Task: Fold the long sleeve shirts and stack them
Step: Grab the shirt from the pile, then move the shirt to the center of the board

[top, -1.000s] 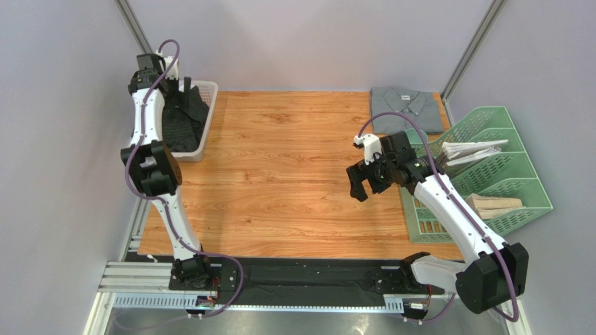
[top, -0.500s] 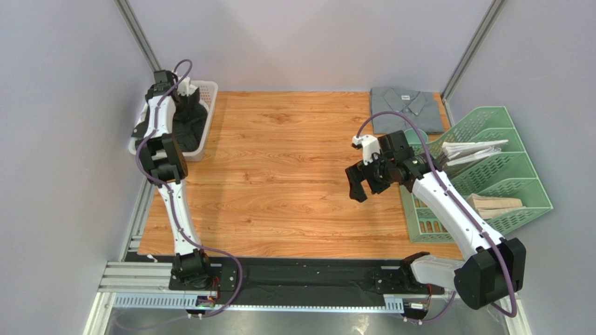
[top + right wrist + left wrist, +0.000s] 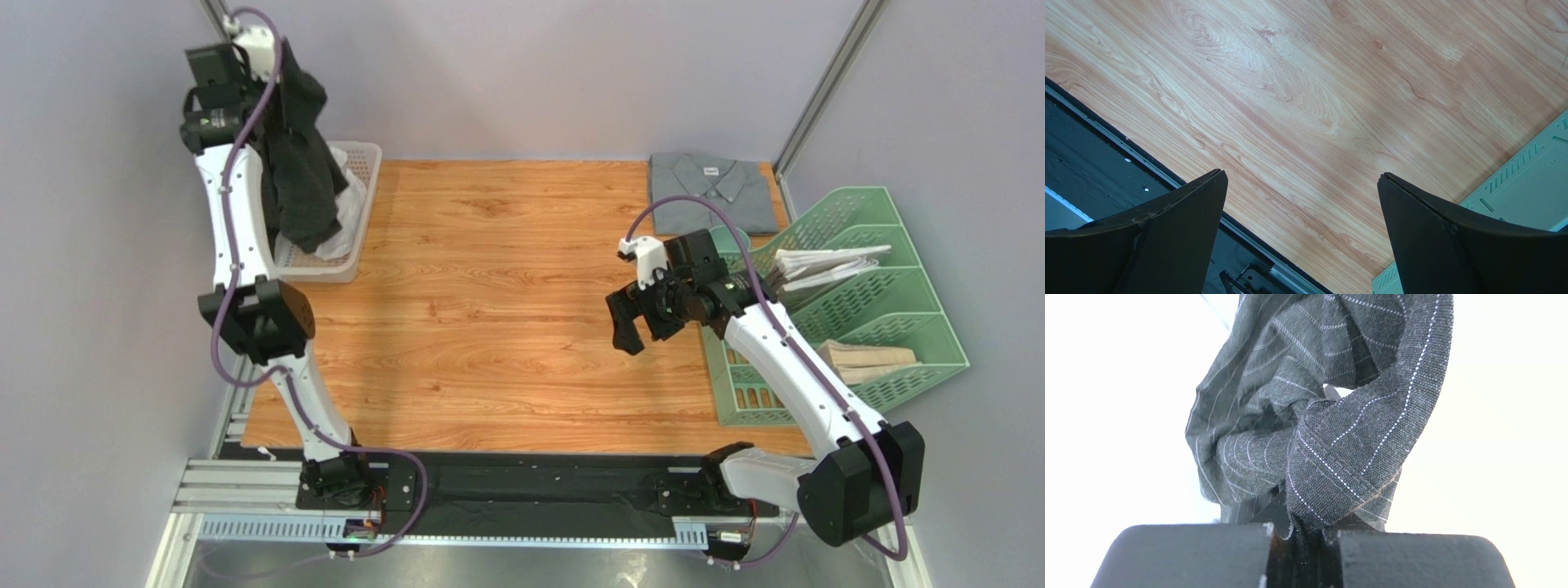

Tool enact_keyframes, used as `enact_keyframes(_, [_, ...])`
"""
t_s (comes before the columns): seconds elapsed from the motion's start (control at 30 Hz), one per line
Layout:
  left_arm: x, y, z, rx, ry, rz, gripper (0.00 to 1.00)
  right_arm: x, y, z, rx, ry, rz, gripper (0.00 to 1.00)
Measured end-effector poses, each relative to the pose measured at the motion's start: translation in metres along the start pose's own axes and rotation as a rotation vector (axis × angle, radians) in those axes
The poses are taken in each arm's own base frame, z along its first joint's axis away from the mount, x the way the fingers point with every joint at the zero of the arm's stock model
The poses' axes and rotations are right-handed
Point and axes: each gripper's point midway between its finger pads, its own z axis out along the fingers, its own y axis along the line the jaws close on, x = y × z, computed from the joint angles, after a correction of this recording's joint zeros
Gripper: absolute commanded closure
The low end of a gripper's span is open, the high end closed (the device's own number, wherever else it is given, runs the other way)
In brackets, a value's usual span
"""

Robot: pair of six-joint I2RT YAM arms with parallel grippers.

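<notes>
The black pinstriped shirt (image 3: 298, 159) hangs bunched from my left gripper (image 3: 272, 76), raised high over the white basket (image 3: 358, 202) at the far left. The wrist view shows the jaws shut on a fold of the pinstriped shirt (image 3: 1339, 447), with the left gripper (image 3: 1303, 539) pinching it. A grey shirt (image 3: 715, 190) lies folded flat at the far right corner of the table. My right gripper (image 3: 638, 321) hovers open over bare wood right of centre; in its wrist view the right gripper (image 3: 1303, 202) holds nothing.
A green plastic rack (image 3: 873, 300) with papers and a beige folded stack stands along the right edge, close to the right arm. The wooden table (image 3: 503, 294) stretches between the arms. Grey walls close in the left, back and right sides.
My left gripper shut on the pinstriped shirt in the basket and rose, lifting the cloth out so it hangs above the basket. The right arm stayed still.
</notes>
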Motion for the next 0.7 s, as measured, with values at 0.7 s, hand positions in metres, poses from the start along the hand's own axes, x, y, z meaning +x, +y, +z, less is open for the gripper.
enact_keyframes(0.7, [-0.169, -0.166, -0.218, 0.361, -0.528, 0.014, 1.00, -0.003, 0.004, -0.003, -0.017, -0.017, -0.005, 0.00])
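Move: The left hand already holds the dark striped shirt, which hangs towards the basket. The clear middle of the table, where it is headed, lies about 43 cm to the right, 20 cm back and 30 cm below; the basket's middle is only some 3 cm back and 4 cm right, roughly 26 cm below. From the idle right hand, the table's middle is about 12 cm ahead, 17 cm left and 15 cm down. Drawing back, the left hand takes the still-pinched shirt about 20 cm up and 20 cm right. ##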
